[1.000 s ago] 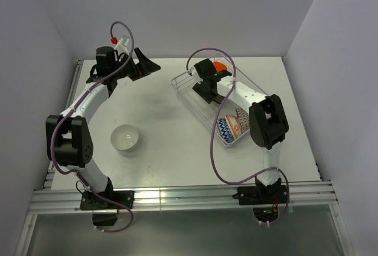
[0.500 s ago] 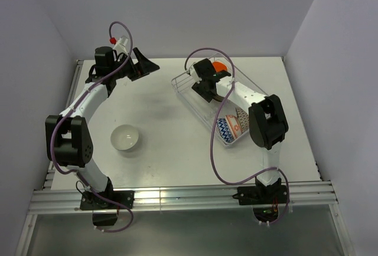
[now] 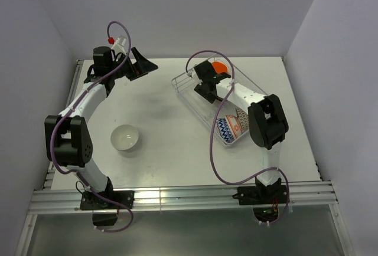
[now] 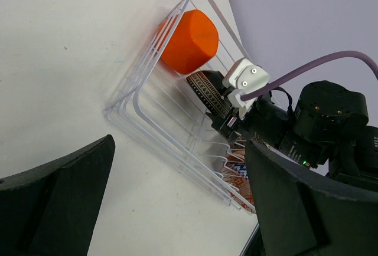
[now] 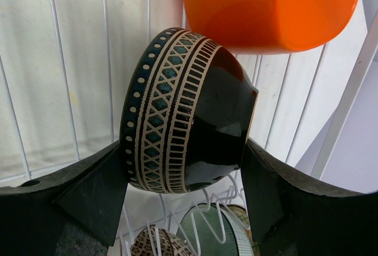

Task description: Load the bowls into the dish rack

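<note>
A dark brown bowl [image 5: 183, 114] with a cream and teal band lies on its side in the dish rack [image 3: 179, 86], just below the plain orange-red bowl [image 5: 271, 8]. My right gripper [image 5: 184, 150] is shut on it, one finger on the rim side and one on the base. The same bowl [image 4: 207, 91] and the orange-red one [image 4: 189, 40] show in the left wrist view. A white bowl [image 3: 124, 137] stands upright on the table near the left arm. My left gripper [image 3: 142, 66] hovers open and empty at the far left, well away from the rack.
Lower in the rack stand a blue zigzag bowl [image 3: 224, 129] and an orange patterned bowl [image 3: 238, 123]. Under my right fingers [image 5: 88, 191] lie a green-toned bowl [image 5: 221, 232] and a grey-brown patterned bowl [image 5: 153, 241]. White walls close in the table on three sides.
The left gripper has drifted slightly to the left. The right gripper has shifted a little with the dark brown bowl in the rack.
</note>
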`<control>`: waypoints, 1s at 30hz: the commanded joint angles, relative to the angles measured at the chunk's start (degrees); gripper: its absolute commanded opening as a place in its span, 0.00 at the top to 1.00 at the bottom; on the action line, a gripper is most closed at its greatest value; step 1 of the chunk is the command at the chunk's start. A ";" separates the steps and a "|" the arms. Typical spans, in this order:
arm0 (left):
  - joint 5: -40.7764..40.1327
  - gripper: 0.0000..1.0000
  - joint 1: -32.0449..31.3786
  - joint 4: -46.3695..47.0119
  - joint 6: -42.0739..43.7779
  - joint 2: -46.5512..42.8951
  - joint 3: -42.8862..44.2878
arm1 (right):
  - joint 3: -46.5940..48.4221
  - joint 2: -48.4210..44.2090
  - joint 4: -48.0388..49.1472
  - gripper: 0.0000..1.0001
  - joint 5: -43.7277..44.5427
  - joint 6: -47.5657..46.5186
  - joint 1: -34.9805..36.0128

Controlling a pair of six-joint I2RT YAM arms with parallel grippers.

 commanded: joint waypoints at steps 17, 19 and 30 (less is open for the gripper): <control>1.31 0.03 0.64 -0.03 2.31 -0.53 1.56 | 2.50 1.99 -1.25 0.29 1.81 0.16 0.14; 1.39 0.03 0.64 0.15 2.23 -0.53 1.56 | 3.47 1.73 -3.27 0.16 0.93 0.60 0.49; 1.31 0.03 0.64 -0.37 2.93 -0.62 1.38 | 9.36 3.22 -12.15 0.00 -7.06 4.38 1.20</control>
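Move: The right hand already holds the brown patterned bowl; the rack spot it goes to is nearly beneath, 2 cm or so below the hand. The orange bowl stands about 12 cm ahead and 4 cm right; behind are the checked bowl, some 12 cm back and 14 cm right, and the orange-white bowl, roughly 15 cm back and 10 cm right, all about 3 cm lower. From the left hand, the spot lies about 28 cm right, roughly level ahead and 17 cm down. Still pinching the brown patterned bowl across its rim and foot, the right hand lowers it about 1.5 cm towards the rack wires, behind the orange bowl, and pauses there. The fingers then spread fully and let go, and the hand backs off some 2.5 cm, left, back and up, tilting slightly fingers-down. ##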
